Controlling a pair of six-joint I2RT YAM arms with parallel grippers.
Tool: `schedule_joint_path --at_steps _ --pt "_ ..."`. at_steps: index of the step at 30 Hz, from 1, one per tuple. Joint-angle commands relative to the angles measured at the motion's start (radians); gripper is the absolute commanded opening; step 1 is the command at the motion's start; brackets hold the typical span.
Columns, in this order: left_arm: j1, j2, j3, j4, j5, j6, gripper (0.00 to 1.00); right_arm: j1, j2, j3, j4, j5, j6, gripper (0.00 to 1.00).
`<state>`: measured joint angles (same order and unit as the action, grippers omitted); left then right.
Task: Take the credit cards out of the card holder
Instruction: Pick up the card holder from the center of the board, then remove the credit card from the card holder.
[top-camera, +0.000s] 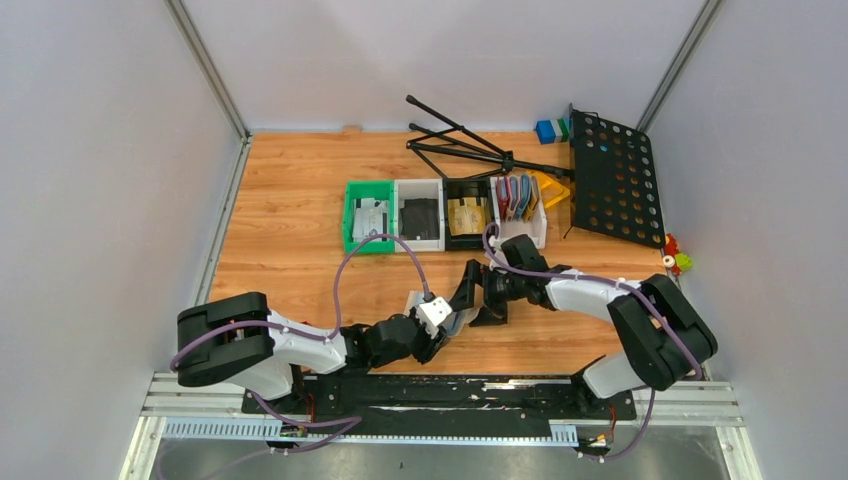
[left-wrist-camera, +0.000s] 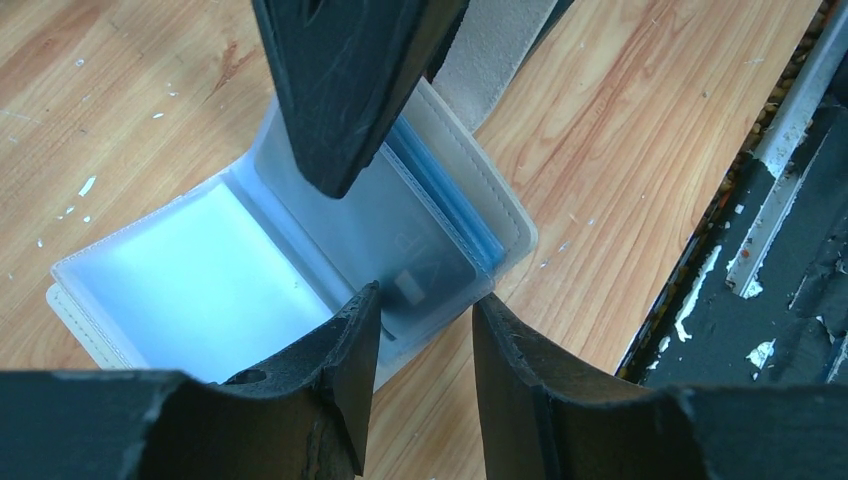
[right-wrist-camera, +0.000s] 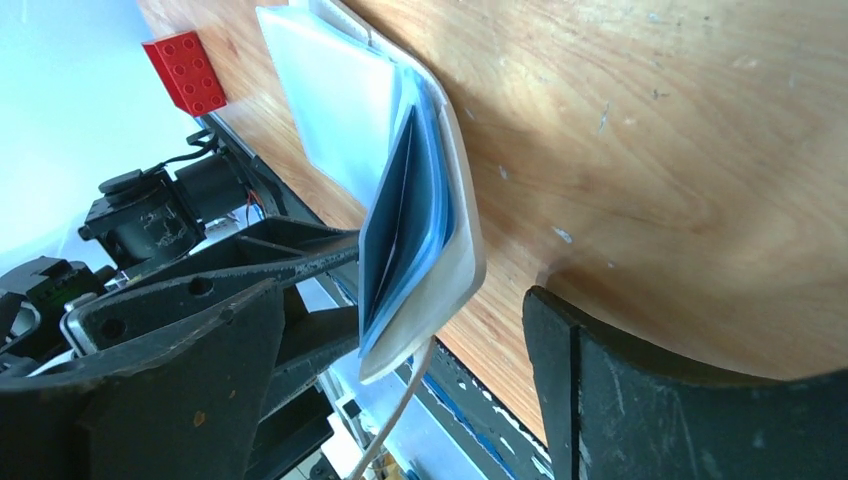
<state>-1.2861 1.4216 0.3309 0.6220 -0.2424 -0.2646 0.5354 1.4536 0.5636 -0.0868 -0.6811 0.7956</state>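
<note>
The card holder (left-wrist-camera: 180, 280) lies open on the wood table, pale grey-blue with clear pockets; it also shows in the top view (top-camera: 461, 319). A clear pocket on its right half lies in shadow. My left gripper (left-wrist-camera: 425, 300) is partly shut, its fingertips on either side of that pocket's near corner. My right gripper (right-wrist-camera: 400, 295) is open, with the holder's raised half (right-wrist-camera: 440, 230) and its pockets standing between the jaws. One of the right gripper's fingers (left-wrist-camera: 340, 90) lies over the right half's pocket. The closing tab (left-wrist-camera: 495, 50) sticks up behind it.
A row of bins stands at the back: green (top-camera: 352, 215), white (top-camera: 420, 185), black (top-camera: 468, 183) and a white one holding upright wallets (top-camera: 520, 200). A black perforated music stand (top-camera: 615, 180) lies at the back right. A red brick (right-wrist-camera: 185, 72) lies near the holder. The table's front rail (left-wrist-camera: 790, 130) is close.
</note>
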Motion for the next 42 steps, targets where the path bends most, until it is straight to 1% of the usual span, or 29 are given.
schedule_joint_path --at_steps 1,4,8,11,12,14,16,18,19,21,24,27,30,33,37,39,41,42 --pt "0.007 0.015 -0.006 0.063 0.019 -0.022 0.46 0.025 0.048 0.009 0.117 0.026 0.055 0.87" --pt "0.007 0.017 -0.005 0.069 0.027 -0.025 0.47 0.038 0.075 0.013 0.149 0.024 0.068 0.75" --pt "0.009 -0.001 -0.01 0.063 0.038 -0.032 0.51 0.038 0.059 0.002 0.152 0.032 0.068 0.47" --pt "0.013 -0.036 -0.005 0.029 0.088 -0.044 0.65 0.038 0.031 0.008 0.102 0.051 0.03 0.27" --pt "0.021 -0.05 -0.003 0.011 0.12 -0.052 0.71 0.038 0.023 0.009 0.092 0.056 0.014 0.23" --pt "0.049 -0.087 -0.007 -0.012 0.191 -0.079 0.76 0.036 0.008 0.006 0.068 0.063 -0.011 0.17" --pt "0.096 -0.142 -0.032 -0.014 0.257 -0.132 0.78 0.035 -0.003 0.0 0.068 0.069 -0.035 0.08" --pt "0.179 -0.229 -0.079 0.004 0.323 -0.196 0.79 0.034 -0.016 -0.006 0.072 0.07 -0.062 0.05" --pt "0.213 -0.264 -0.095 -0.005 0.342 -0.225 0.8 0.035 -0.024 -0.007 0.072 0.071 -0.079 0.01" --pt "0.267 -0.382 -0.115 -0.065 0.358 -0.257 0.85 0.034 -0.044 -0.007 0.068 0.073 -0.108 0.0" --pt "0.32 -0.536 -0.123 -0.217 0.345 -0.303 0.99 0.032 -0.081 -0.001 0.073 0.047 -0.163 0.0" --pt "0.391 -0.646 -0.138 -0.283 0.391 -0.371 1.0 0.033 -0.133 0.01 0.075 0.02 -0.203 0.0" --pt "0.477 -0.714 -0.149 -0.334 0.424 -0.44 1.0 0.032 -0.201 0.015 0.079 -0.034 -0.226 0.0" --pt "0.543 -0.743 -0.152 -0.317 0.511 -0.446 1.0 0.032 -0.253 0.038 0.073 -0.08 -0.243 0.0" --pt "0.609 -0.732 -0.158 -0.27 0.613 -0.481 1.0 0.032 -0.296 0.055 0.059 -0.138 -0.264 0.0" --pt "0.63 -0.713 -0.169 -0.191 0.681 -0.546 1.0 0.031 -0.302 0.058 0.058 -0.174 -0.25 0.0" --pt "0.633 -0.696 -0.2 -0.066 0.75 -0.623 1.0 0.032 -0.308 0.052 0.076 -0.213 -0.221 0.0" --pt "0.633 -0.689 -0.215 -0.007 0.768 -0.657 1.0 0.032 -0.312 0.045 0.115 -0.228 -0.204 0.0"
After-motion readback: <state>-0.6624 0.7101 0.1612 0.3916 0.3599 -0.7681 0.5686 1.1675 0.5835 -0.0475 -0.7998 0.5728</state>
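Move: The open card holder lies with its middle about 6 cm left of the right gripper, level with it fore and aft and some 2 cm below, its right edge curled up between the open fingers. From the left gripper, whose fingers still nip the near edge, that middle is about 4 cm ahead, 1 cm left and 2 cm down. From the right gripper, the black bin stands some 21 cm ahead and 1 cm left, the white bin with the dark wallet 20 cm ahead and 11 cm left. Ease the right gripper slightly left and down over the holder's right edge, close to pinch it, then lift about 10 cm, swinging the fingertips up roughly 30 degrees. Once that grip is on, open the left fingers off the near edge and carry them up, left and somewhat forward to the holder's left end, fully open, fingertips swinging up. ##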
